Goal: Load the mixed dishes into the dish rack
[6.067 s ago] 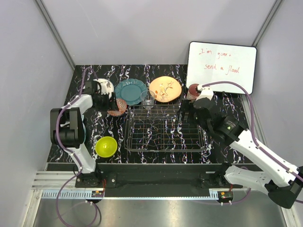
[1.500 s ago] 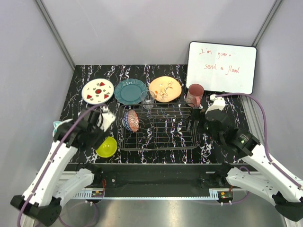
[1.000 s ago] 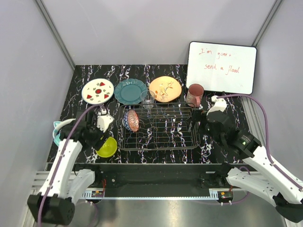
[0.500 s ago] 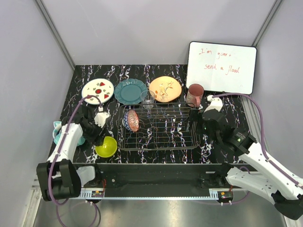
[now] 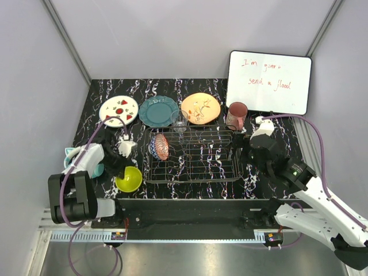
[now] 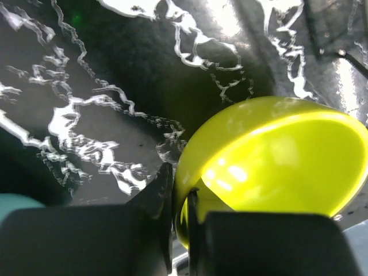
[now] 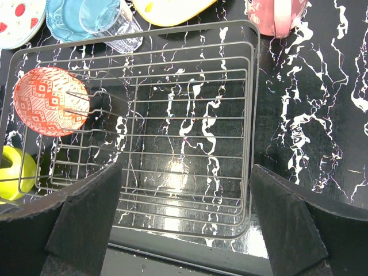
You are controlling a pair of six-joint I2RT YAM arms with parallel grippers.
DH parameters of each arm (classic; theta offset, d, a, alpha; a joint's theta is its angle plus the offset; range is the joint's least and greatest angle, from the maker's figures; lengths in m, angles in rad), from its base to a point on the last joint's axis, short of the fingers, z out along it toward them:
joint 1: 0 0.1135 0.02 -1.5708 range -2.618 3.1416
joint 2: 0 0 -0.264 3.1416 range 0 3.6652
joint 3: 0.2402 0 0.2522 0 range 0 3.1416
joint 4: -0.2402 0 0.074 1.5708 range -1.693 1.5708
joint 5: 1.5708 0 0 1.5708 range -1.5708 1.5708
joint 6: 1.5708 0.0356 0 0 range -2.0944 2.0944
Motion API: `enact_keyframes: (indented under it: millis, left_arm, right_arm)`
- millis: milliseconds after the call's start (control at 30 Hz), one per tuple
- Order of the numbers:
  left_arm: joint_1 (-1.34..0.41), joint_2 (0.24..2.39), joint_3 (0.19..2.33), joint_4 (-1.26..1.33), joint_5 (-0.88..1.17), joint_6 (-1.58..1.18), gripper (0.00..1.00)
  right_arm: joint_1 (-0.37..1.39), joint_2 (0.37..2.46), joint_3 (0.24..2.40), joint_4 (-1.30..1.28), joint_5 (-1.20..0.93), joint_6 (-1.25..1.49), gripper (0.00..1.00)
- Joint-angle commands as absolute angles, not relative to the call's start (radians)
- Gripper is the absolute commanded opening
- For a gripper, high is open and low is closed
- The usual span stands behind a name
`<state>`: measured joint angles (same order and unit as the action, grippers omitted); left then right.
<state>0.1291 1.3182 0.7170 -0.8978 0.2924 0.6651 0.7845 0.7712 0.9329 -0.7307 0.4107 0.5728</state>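
My left gripper (image 5: 119, 171) (image 6: 181, 185) is shut on the left rim of the yellow-green bowl (image 5: 129, 179) (image 6: 276, 155), one finger inside and one outside. The bowl sits left of the dish rack (image 5: 198, 167) (image 7: 253, 115). A small red-patterned bowl (image 5: 160, 146) (image 7: 50, 101) stands on edge in the rack's left end. My right gripper (image 5: 238, 148) (image 7: 184, 213) hangs open over the rack's right side, holding nothing. Behind the rack lie a white red-speckled plate (image 5: 119, 110), a teal plate (image 5: 158, 111) and an orange plate (image 5: 200, 107), with a clear glass (image 5: 179, 121) and a reddish-brown cup (image 5: 236, 115).
A white board with red writing (image 5: 268, 80) leans at the back right. A teal object (image 5: 72, 158) lies at the table's left edge beside my left arm. Grey walls close in the table on three sides.
My left arm folded in and came down to the yellow-green bowl, and its jaws closed on the rim. The right gripper drifted slightly and stayed open.
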Motion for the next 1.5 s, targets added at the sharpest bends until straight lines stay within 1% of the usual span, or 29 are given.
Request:
enact_keyframes:
  millis: [0, 133, 167, 300, 333, 400, 433, 500, 533, 567, 700, 767, 800, 867, 900, 933, 1000, 1067, 1200, 1467]
  left_arm:
    - [0.133, 1.324, 0.761, -0.902, 0.265, 0.672, 0.0]
    - [0.132, 1.217, 0.865, -0.988, 0.227, 0.622, 0.0]
    - [0.127, 1.197, 0.947, -1.041, 0.204, 0.603, 0.0]
    - [0.036, 1.09, 1.178, -1.167, 0.002, 0.517, 0.0]
    - [-0.054, 1.071, 1.216, -1.189, -0.125, 0.47, 0.0]
    - [-0.177, 1.042, 1.311, -1.258, -0.259, 0.408, 0.0]
    - [-0.313, 1.045, 1.334, -1.281, -0.419, 0.326, 0.0]
    - [-0.427, 1.093, 1.397, -1.389, -0.544, 0.247, 0.0]
    - [-0.504, 1.118, 1.443, -1.475, -0.627, 0.157, 0.0]
    - [-0.535, 1.14, 1.466, -1.517, -0.653, 0.114, 0.0]
    - [-0.696, 1.166, 1.499, -1.549, -0.751, -0.027, 0.0]
    - [-0.736, 1.177, 1.474, -1.551, -0.819, -0.069, 0.0]
    - [-0.776, 1.195, 1.456, -1.549, -0.913, -0.112, 0.0]
    - [-0.83, 1.232, 1.384, -1.549, -1.012, -0.146, 0.0]
    - [-0.888, 1.247, 1.361, -1.551, -1.114, -0.181, 0.0]
    - [-0.916, 1.262, 1.33, -1.549, -1.155, -0.196, 0.0]
    - [-0.971, 1.301, 1.327, -1.549, -1.216, -0.212, 0.0]
    - [-0.994, 1.33, 1.333, -1.549, -1.224, -0.219, 0.0]
    - [-1.055, 1.368, 1.304, -1.549, -1.194, -0.232, 0.0]
    - [-1.081, 1.448, 1.316, -1.549, -1.108, -0.242, 0.0]
  right_arm:
    - [0.787, 0.756, 0.953, -0.718, 0.451, 0.574, 1.0]
    - [0.787, 0.742, 0.942, -0.718, 0.451, 0.577, 1.0]
    - [0.787, 0.738, 0.934, -0.716, 0.451, 0.577, 1.0]
    - [0.787, 0.727, 0.917, -0.695, 0.448, 0.577, 1.0]
    - [0.787, 0.727, 0.914, -0.69, 0.442, 0.575, 1.0]
    - [0.787, 0.727, 0.907, -0.68, 0.44, 0.577, 1.0]
    - [0.787, 0.727, 0.907, -0.678, 0.44, 0.578, 1.0]
    - [0.787, 0.729, 0.9, -0.676, 0.442, 0.583, 1.0]
    - [0.787, 0.727, 0.9, -0.675, 0.44, 0.584, 1.0]
    - [0.787, 0.721, 0.899, -0.676, 0.44, 0.586, 1.0]
    - [0.787, 0.701, 0.888, -0.678, 0.443, 0.594, 1.0]
    - [0.787, 0.683, 0.89, -0.687, 0.448, 0.591, 1.0]
    - [0.787, 0.678, 0.888, -0.69, 0.449, 0.591, 1.0]
    - [0.787, 0.666, 0.891, -0.701, 0.456, 0.588, 1.0]
    - [0.787, 0.664, 0.896, -0.703, 0.46, 0.586, 1.0]
    - [0.788, 0.664, 0.9, -0.706, 0.463, 0.586, 1.0]
    - [0.787, 0.663, 0.905, -0.716, 0.471, 0.584, 1.0]
    - [0.787, 0.664, 0.913, -0.722, 0.471, 0.586, 1.0]
    - [0.787, 0.669, 0.92, -0.727, 0.476, 0.584, 1.0]
    - [0.788, 0.663, 0.93, -0.736, 0.482, 0.586, 1.0]
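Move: The left hand already grips the green bowl by its far-left rim; the bowl's middle lies some 4 cm right and 3 cm back, just below the fingers. The dish rack's middle is roughly 31 cm right and 7 cm ahead of this hand, and the patterned bowl standing in it about 15 cm right, 10 cm ahead. The headphones lie around 16 cm left, 7 cm ahead. From the right hand, the rack's middle is some 17 cm left, 6 cm ahead and 22 cm below. Keeping its pinch on the green bowl's rim, the left hand whips it about 25 cm up off the table, drifting slightly forward. It then swings some 10 cm right towards the rack's left end, sinking about 4 cm, while the wrist rolls its left side up and tips the fingers forward, roughly 50 degrees each way. ##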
